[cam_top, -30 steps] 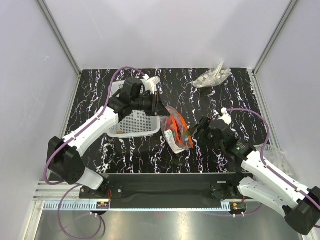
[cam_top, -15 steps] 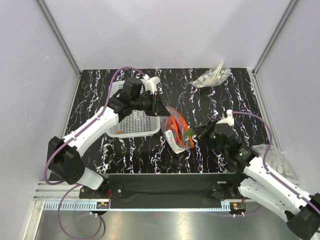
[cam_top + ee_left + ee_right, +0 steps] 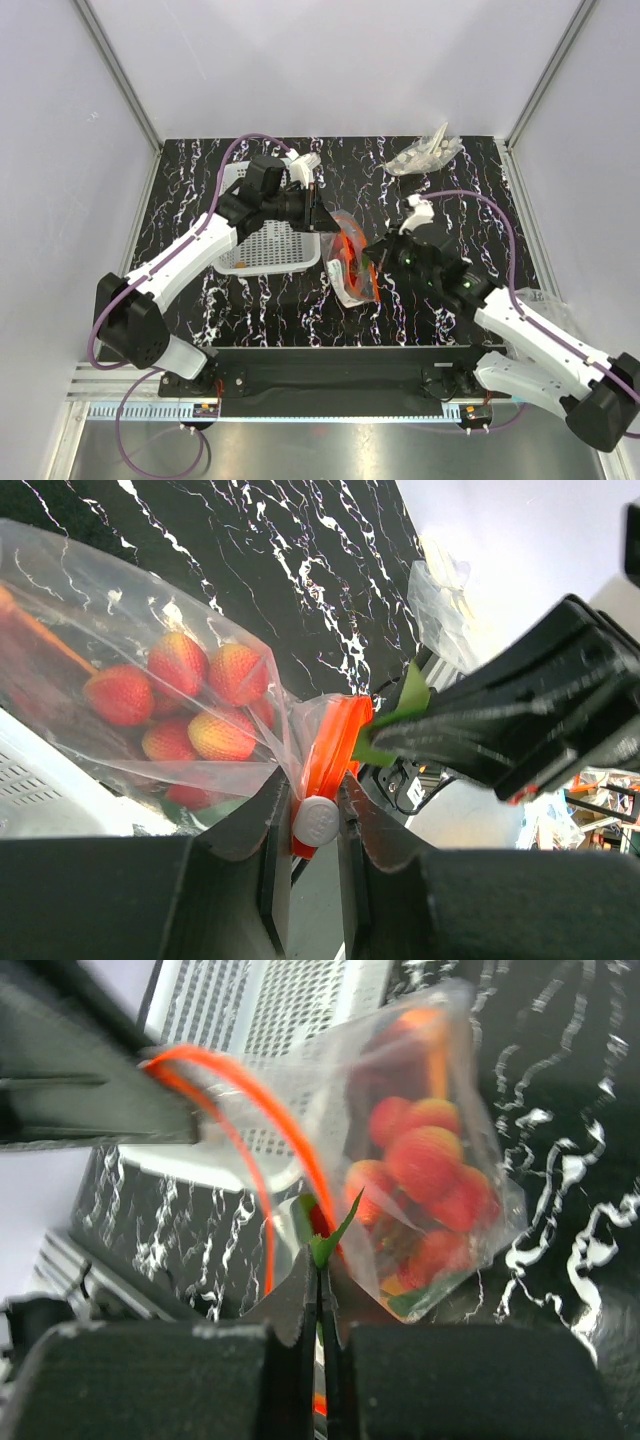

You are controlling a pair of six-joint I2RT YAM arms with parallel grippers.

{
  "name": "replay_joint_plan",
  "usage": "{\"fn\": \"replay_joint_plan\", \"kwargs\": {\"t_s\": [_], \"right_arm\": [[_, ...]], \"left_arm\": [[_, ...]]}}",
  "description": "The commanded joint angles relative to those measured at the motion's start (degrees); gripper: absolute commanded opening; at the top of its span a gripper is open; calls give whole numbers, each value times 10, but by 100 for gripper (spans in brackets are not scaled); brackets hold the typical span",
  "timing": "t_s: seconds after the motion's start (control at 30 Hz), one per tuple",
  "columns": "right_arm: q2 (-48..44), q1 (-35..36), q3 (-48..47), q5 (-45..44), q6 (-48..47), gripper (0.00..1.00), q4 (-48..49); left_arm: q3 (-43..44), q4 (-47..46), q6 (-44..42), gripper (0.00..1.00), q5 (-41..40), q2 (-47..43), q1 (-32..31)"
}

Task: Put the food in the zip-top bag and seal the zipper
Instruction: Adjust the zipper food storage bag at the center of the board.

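Note:
The zip-top bag (image 3: 352, 262) hangs open just right of the basket, with red strawberry-like food (image 3: 215, 735) inside. My left gripper (image 3: 315, 820) is shut on the orange zipper (image 3: 335, 740) at its white slider (image 3: 316, 821) and holds the mouth up. In the top view the left gripper (image 3: 318, 215) sits at the bag's upper left edge. My right gripper (image 3: 320, 1270) is shut on a thin green leafy bit (image 3: 330, 1235) that sticks up between its tips. It hovers at the bag's mouth, beside the orange zipper (image 3: 265, 1100), and shows as the right gripper (image 3: 378, 258) in the top view.
A white lattice basket (image 3: 268, 245) stands left of the bag under the left arm. A greyish clear plastic wad (image 3: 425, 155) lies at the back right of the black marbled table (image 3: 470, 200). White walls close in the sides and back.
My right gripper has shut on the green leafy bit and moved up and left to the bag's mouth. The left gripper has kept its hold and place.

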State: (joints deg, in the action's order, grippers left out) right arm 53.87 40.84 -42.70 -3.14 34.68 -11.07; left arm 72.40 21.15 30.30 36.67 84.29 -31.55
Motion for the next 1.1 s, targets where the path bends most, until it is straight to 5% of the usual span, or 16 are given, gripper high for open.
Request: {"fn": "replay_joint_plan", "kwargs": {"t_s": [0.0, 0.63, 0.83, 1.07], "right_arm": [[30, 25, -55, 30, -106, 0, 12], [234, 42, -136, 23, -162, 0, 3], [192, 42, -121, 10, -156, 42, -4], [105, 42, -148, -12, -156, 63, -91]], "left_arm": [[24, -26, 5, 0, 11, -18, 2], [20, -54, 23, 0, 52, -16, 2], [14, -59, 22, 0, 53, -11, 2], [13, -56, 19, 0, 50, -9, 5]]}}
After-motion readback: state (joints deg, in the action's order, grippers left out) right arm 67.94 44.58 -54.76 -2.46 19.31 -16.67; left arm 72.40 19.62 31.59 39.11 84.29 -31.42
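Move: My shut right fingers already hold the leafy sprig, and the zip-top bag's open, orange-edged mouth centres about 3 cm to their left, 1 cm ahead and 3 cm lower. The red fruit inside the bag lies roughly 3 cm ahead, 4 cm left and 11 cm below the right hand; the white basket is about 22 cm left, 10 cm ahead and 18 cm below. From my left hand, pinching the mouth's far end, its middle is some 4 cm back, 3 cm right and 5 cm down. I poke the sprig into the bag's mouth with my right hand, going about 5 cm left and 3 cm forward, first almost level, then nearly 6 cm down, as the fingertips tip downward and the wrist turns a little counter-clockwise. At the bottom I open the fingers past halfway, let go and come up some 5 cm, easing back to the right, while my left hand keeps its pinch on the zipper end. ##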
